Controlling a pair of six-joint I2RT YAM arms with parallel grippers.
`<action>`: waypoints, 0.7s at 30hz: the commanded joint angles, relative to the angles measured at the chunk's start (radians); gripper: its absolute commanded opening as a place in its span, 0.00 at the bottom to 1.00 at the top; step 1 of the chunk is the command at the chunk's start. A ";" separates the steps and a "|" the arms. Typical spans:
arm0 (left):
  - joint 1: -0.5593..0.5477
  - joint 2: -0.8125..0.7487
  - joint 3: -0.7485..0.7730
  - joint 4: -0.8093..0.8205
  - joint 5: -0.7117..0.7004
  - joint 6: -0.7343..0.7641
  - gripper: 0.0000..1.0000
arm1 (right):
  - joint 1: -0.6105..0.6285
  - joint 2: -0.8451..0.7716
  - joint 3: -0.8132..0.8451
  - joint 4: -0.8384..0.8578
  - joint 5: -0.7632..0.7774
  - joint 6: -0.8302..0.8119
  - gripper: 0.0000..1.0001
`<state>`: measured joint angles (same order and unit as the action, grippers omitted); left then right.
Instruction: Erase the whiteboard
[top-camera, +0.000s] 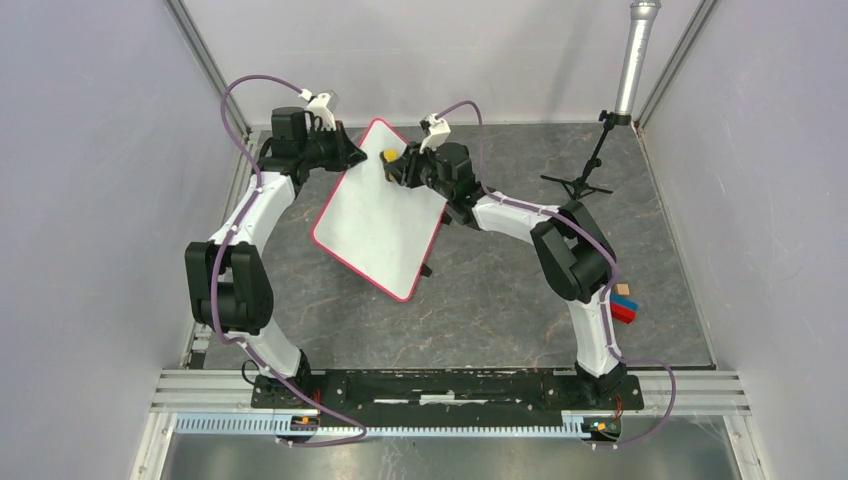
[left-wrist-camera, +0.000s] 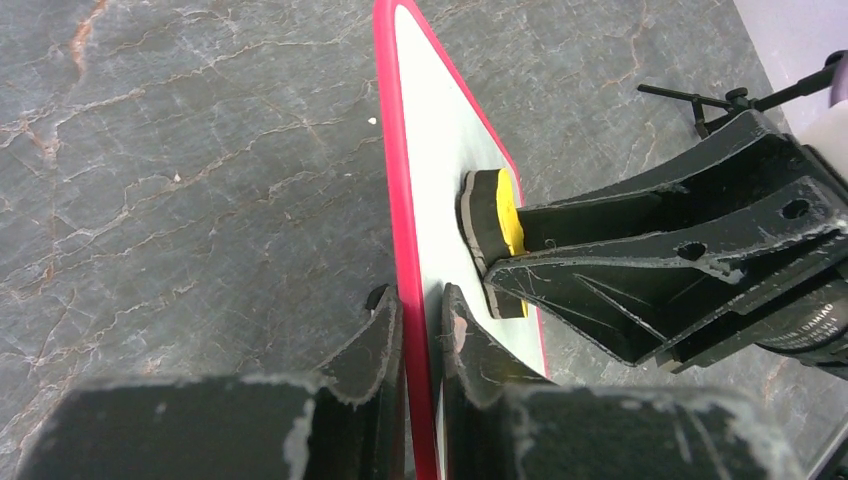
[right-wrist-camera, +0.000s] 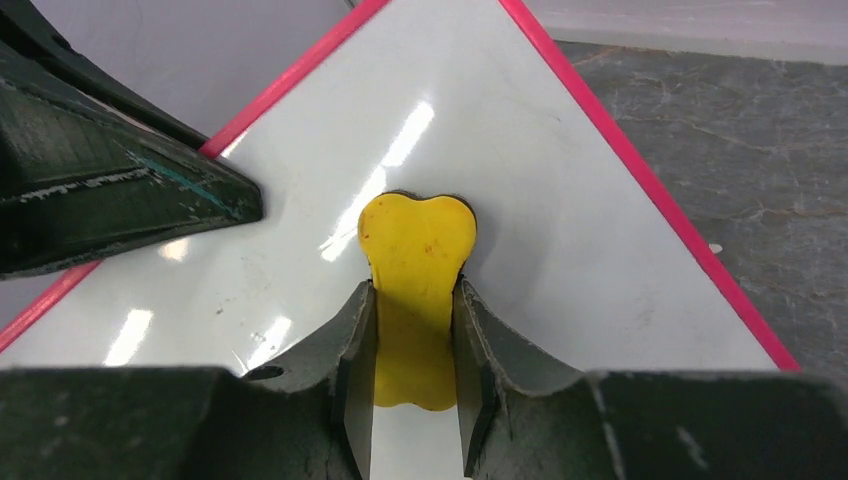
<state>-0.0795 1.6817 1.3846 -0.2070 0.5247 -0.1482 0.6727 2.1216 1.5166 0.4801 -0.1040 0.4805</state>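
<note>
The whiteboard, white with a thin red rim, stands tilted above the table, and no writing shows on its face. My left gripper is shut on its far left edge; in the left wrist view its fingers pinch the red rim. Pressed flat to the board near the top corner is a yellow eraser with a dark pad, and my right gripper is shut on it. The same eraser shows edge-on against the board in the left wrist view.
A black stand with a grey pole rises at the back right. Small coloured blocks lie at the right edge beside the right arm. Grey walls close in both sides of the marbled table.
</note>
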 joint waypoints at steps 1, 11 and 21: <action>-0.046 -0.020 0.018 0.021 0.084 0.104 0.02 | -0.035 0.016 -0.136 0.003 -0.040 0.086 0.23; -0.030 -0.003 0.027 0.015 0.022 0.058 0.16 | -0.085 -0.116 -0.242 -0.036 -0.020 0.023 0.25; -0.028 -0.095 0.058 -0.078 -0.113 -0.023 0.76 | -0.111 -0.583 -0.638 -0.252 0.230 -0.225 0.33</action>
<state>-0.1017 1.6760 1.4029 -0.2642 0.4664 -0.1478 0.5854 1.7191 1.0389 0.3157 -0.0013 0.3687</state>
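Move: The right hand holds the eraser on the whiteboard's upper part; the board's right corner lies about 12 cm to its right, 5 cm back and 8 cm lower. The board's middle is some 8 cm back, 2 cm left and 4 cm below. From the left hand, pinching the board's raised edge, that middle lies 9 cm back, 6 cm right, 7 cm below; the eraser is 7 cm right, level fore and aft, 3 cm lower. Right hand drags the eraser about 8 cm right and down the whiteboard, then lifts back-right; left fingers open. ##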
